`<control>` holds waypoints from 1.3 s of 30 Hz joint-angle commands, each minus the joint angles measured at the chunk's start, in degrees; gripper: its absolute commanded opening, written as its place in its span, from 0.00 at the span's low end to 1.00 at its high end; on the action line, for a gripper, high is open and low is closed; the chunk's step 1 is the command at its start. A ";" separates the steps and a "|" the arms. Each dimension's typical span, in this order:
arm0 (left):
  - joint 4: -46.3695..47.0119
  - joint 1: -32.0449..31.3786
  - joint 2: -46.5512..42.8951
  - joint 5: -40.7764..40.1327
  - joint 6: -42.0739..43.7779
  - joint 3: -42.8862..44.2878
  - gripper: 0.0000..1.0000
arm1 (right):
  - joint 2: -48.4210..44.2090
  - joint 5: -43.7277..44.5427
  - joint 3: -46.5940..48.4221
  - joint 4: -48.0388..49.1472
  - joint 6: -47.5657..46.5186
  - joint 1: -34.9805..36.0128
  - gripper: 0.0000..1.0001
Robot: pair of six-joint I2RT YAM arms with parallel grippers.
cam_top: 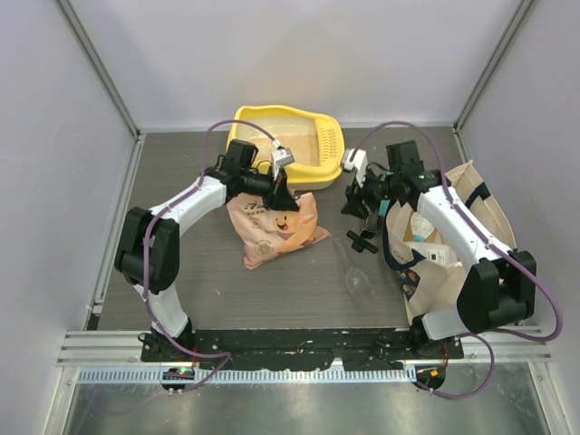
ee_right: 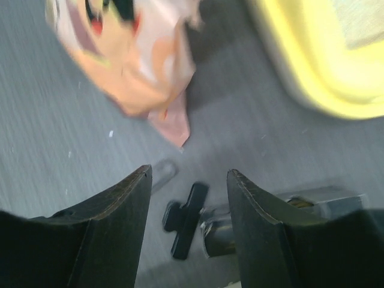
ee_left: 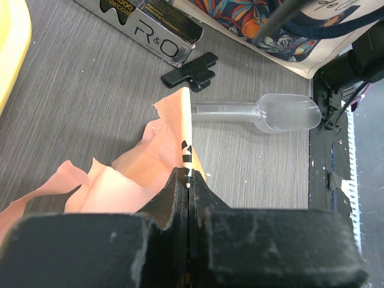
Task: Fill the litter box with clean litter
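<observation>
The yellow litter box [cam_top: 272, 122] stands at the back middle of the table; its edge shows in the left wrist view [ee_left: 12, 48] and, blurred, in the right wrist view [ee_right: 324, 60]. The peach-orange litter bag [cam_top: 272, 231] lies just in front of it. My left gripper [cam_top: 282, 194] is shut on the bag's top edge [ee_left: 183, 132], its fingertips [ee_left: 174, 186] pressed together on the plastic. My right gripper [cam_top: 359, 205] is open and empty, to the right of the bag [ee_right: 132, 54], above a black clip [ee_right: 185, 219]. The litter granules lie in the yellow box.
A black clip [cam_top: 362, 241] and a clear plastic scoop [cam_top: 356, 277] lie between the bag and the cream canvas tote [cam_top: 471, 195] at the right. A grey "R&O" box [ee_left: 150, 24] lies by the tote's mouth [ee_left: 282, 30]. The scoop [ee_left: 282, 112] sits near the table's front edge.
</observation>
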 commanded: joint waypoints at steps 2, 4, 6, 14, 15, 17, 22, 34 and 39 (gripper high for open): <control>-0.25 0.41 0.51 1.24 -0.81 2.10 0.00 | -0.43 10.50 -6.20 -8.68 -15.65 3.57 0.58; -0.34 0.33 0.60 1.15 -0.90 2.01 0.00 | -1.30 16.18 -8.04 -7.47 -16.01 6.55 0.57; -0.69 0.41 0.51 0.98 -0.46 2.01 0.00 | -1.57 21.39 -10.95 -4.74 -15.92 9.36 0.56; -0.87 0.41 0.34 0.27 -0.55 1.93 0.00 | -0.17 35.90 -15.78 0.36 -14.43 16.40 0.45; -0.87 0.41 0.25 0.10 -0.55 1.75 0.00 | 0.01 36.96 -16.05 0.80 -14.17 16.84 0.45; -1.13 0.33 -0.02 -0.08 -0.46 1.57 0.00 | 0.71 39.33 -16.05 0.89 -13.55 17.98 0.45; -1.22 0.33 -0.28 -0.34 -0.20 0.87 0.00 | 1.42 41.28 -11.15 -1.30 -8.91 19.92 0.45; -1.30 0.41 -0.37 -0.69 -0.64 0.96 0.00 | -0.34 46.00 -12.88 -4.22 -2.04 26.51 0.41; -2.01 0.68 -1.07 -1.13 -0.11 0.08 0.00 | 2.29 55.87 -13.68 0.63 0.60 26.51 0.38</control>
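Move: The right hand, empty, is aimed at the black clip lying about 4 cm back, 5 cm to its right and some 18 cm below. Also down on the table are the clear scoop, about 10 cm back and 3 cm right, and the black box, roughly 5 cm ahead and 8 cm right; the orange litter bag is level with the hand, 17 cm left. From the left hand the clip lies about 19 cm right and 3 cm back. Still pinching the gathered top of the litter bag, the left hand holds still. The right hand sinks about 12 cm and draws back towards the black clip, rises some 5 cm, then sinks again while easing further back beside the clip and scoop handle. Its wrist rolls about 40 degrees, bringing the fingers from slanting left to nearly straight down; they narrow partly but stay open, with no touch visible. ##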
